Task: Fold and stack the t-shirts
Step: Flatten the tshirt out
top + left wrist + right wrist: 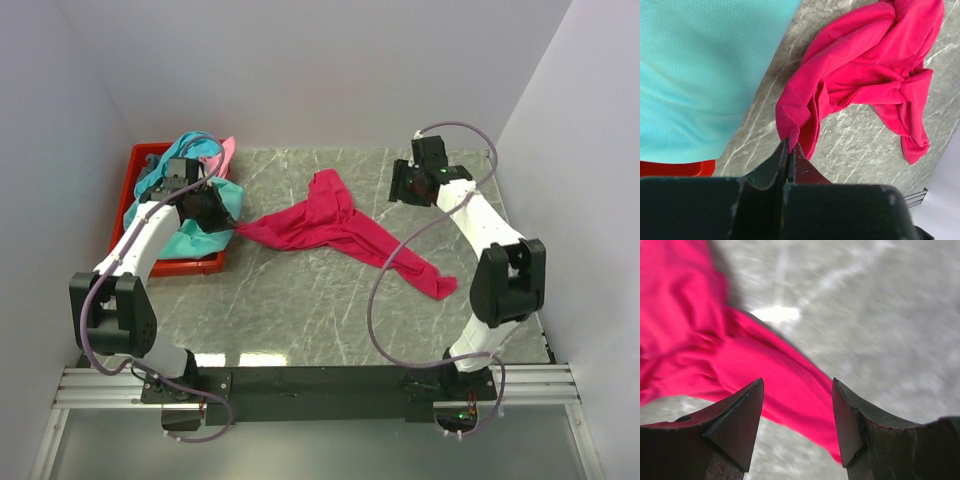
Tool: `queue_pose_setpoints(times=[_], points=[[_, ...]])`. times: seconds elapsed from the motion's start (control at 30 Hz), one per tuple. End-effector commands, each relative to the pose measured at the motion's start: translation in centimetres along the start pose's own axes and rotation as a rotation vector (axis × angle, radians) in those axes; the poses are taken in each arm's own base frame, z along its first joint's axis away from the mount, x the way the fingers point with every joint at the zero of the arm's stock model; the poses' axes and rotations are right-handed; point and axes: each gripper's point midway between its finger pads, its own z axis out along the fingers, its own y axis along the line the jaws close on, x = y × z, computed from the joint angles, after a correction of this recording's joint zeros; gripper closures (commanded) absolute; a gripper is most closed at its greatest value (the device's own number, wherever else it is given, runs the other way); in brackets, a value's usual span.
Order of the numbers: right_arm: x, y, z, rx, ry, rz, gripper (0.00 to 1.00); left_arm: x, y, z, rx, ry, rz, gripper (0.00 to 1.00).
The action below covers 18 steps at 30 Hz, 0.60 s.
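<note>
A magenta-red t-shirt point(335, 230) lies crumpled and stretched across the marble table. Its left corner is pinched by my left gripper point(228, 222), which is shut on the cloth; the left wrist view shows the jaws point(788, 146) pressed together on the shirt's edge point(795, 120). The rest of that shirt point(875, 65) trails off to the upper right. My right gripper point(400, 188) hangs open at the back right, just right of the shirt's top. In the right wrist view its fingers point(740, 415) stand apart above the magenta cloth point(700, 340), holding nothing.
A red plastic bin point(140, 155) at the left holds a teal t-shirt point(185, 240) that spills over its edge, and a light pink one point(225, 150). The teal cloth point(695, 75) fills the left wrist view's left side. White walls enclose the table.
</note>
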Motion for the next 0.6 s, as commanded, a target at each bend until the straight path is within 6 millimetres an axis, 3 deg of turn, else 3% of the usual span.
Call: queue_pose_setpoints(times=[0.0,0.13,0.3,0.57], points=[[-0.2,3.1,1.8,-0.139,0.021,-0.022,0.36,-0.7,-0.6,-1.8,0.012,-0.053,0.020,0.99],[1.9,4.2,4.2,-0.203,0.089,-0.029,0.36,-0.8,-0.5,-2.2,0.000,-0.068,0.009,0.99],[3.2,5.8,5.1,-0.254,0.112,-0.062,0.36,-0.4,-0.1,-2.5,-0.015,-0.077,-0.009,0.99],[2.8,7.8,6.4,-0.305,0.122,-0.070,0.36,-0.1,0.2,-2.3,-0.019,-0.076,-0.030,0.99]])
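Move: The bunched middle of the red t-shirt lies about 10 cm to the left of my empty right hand, about 1 cm back and some 13 cm below. Its loose tail end is roughly 18 cm back and 14 cm to the right, and its far lobe about 8 cm ahead and 14 cm left. My left hand still pinches the shirt's left corner; from it that middle is some 26 cm right and 5 cm ahead. The red basket's middle stands about 16 cm to its left and 8 cm ahead. I swing my right hand about 7 cm left and down some 6 cm towards the shirt's bunched middle, sinking early and then gliding level, fingers staying open as the wrist turns roughly 15 degrees, mostly counter-clockwise with its left side lifting. My left hand keeps the corner pinched, easing only about a centimetre back and up. ##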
